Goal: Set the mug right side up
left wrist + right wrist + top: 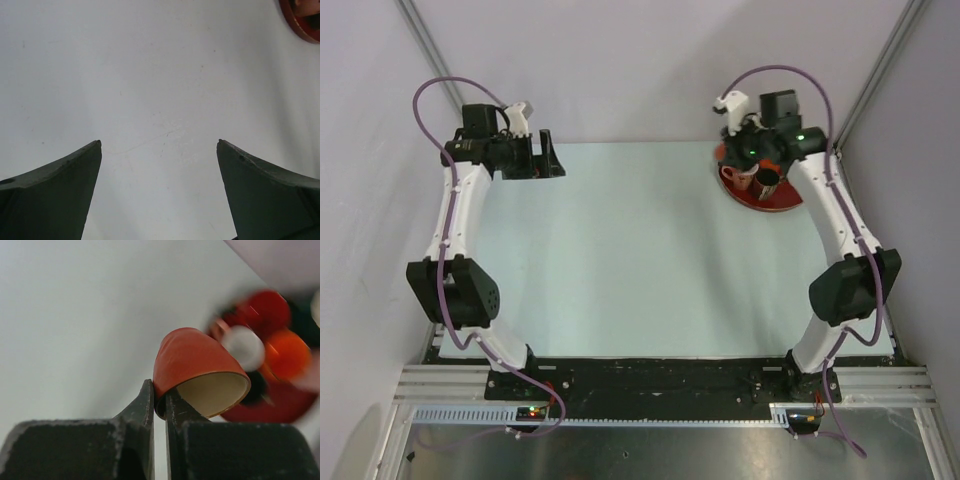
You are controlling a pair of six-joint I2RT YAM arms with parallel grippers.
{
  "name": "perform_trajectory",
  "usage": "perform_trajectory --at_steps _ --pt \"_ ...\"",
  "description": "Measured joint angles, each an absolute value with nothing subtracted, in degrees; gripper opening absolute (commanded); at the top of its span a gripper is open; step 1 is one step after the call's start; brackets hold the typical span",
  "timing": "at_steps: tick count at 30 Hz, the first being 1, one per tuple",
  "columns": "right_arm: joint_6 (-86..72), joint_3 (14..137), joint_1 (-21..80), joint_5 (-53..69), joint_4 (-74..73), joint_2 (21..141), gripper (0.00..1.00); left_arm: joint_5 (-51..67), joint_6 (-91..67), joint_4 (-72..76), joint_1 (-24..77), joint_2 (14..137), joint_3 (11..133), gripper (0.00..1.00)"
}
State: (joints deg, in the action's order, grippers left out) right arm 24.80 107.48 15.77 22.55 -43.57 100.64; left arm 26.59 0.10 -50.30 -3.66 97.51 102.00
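Observation:
The mug is orange-red outside and cream inside. It hangs tilted in the right wrist view, its mouth turned toward the camera and to the right. My right gripper is shut on the mug's wall at the rim, one finger outside and one inside. From above, the mug sits over the red plate under my right gripper. My left gripper is open over bare table with nothing between its fingers. In the top view the left gripper is at the far left of the table.
A dark mug stands on the red plate beside the held mug. The plate and the things on it are blurred behind the mug. The plate's rim shows in the left wrist view's top right corner. Walls close off the back and both sides.

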Motion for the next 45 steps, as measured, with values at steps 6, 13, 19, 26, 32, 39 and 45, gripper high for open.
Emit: perform_trajectory --at_steps 6,13,19,26,32,39,45 --pt "34.7 115.5 4.4 7.9 -57.9 104.8 0.0 23.1 2.5 -50.4 -3.6 95.8 100.2 1.0" --pt "41.7 127.0 -2.4 0.4 -61.5 121.2 0.0 19.2 4.8 -50.3 -3.6 95.1 97.5 1.0" --pt "45.8 129.7 -3.8 0.4 -60.7 129.0 0.0 15.5 6.8 -50.3 -3.6 93.9 94.3 1.0" --pt "48.3 130.4 -5.6 1.2 -56.4 132.7 0.0 12.1 9.0 -50.3 -3.6 93.5 91.8 1.0" --pt "48.8 130.6 -6.9 2.5 -54.8 136.6 0.0 10.6 9.6 -50.5 -3.6 93.5 91.6 1.0" --pt "49.3 130.3 -7.6 2.7 -52.1 139.4 0.0 10.6 9.6 -50.5 -3.6 93.5 91.6 1.0" --pt "49.8 129.1 -8.0 2.9 -50.6 139.5 0.03 10.5 9.7 -50.5 -3.6 93.5 91.6 1.0"
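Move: The free patch of tray by its right rim, where the held terracotta mug is taken, lies some 28 cm right of the right hand, 12 cm ahead and 25 cm below. On the tray, the black mug stands 17 cm right and 8 cm ahead of this hand, the orange mug 18 cm right and 17 cm ahead, the pink mug 26 cm right and 21 cm ahead, all about 24 cm down. From the left hand the patch is roughly 76 cm right, 12 cm ahead and 22 cm down. The terracotta mug, still pinched by its rim in the right fingers, is swept fast some 28 cm right and about 12 cm forward, then mostly down by about 22 cm, towards the gap beside the black mug's handle, slowing as it nears. Meanwhile the wrist turns so the fingers point steeply down. The empty left hand, still open, sinks and drifts left about 5 cm each, rolling its left side down-to-up. ##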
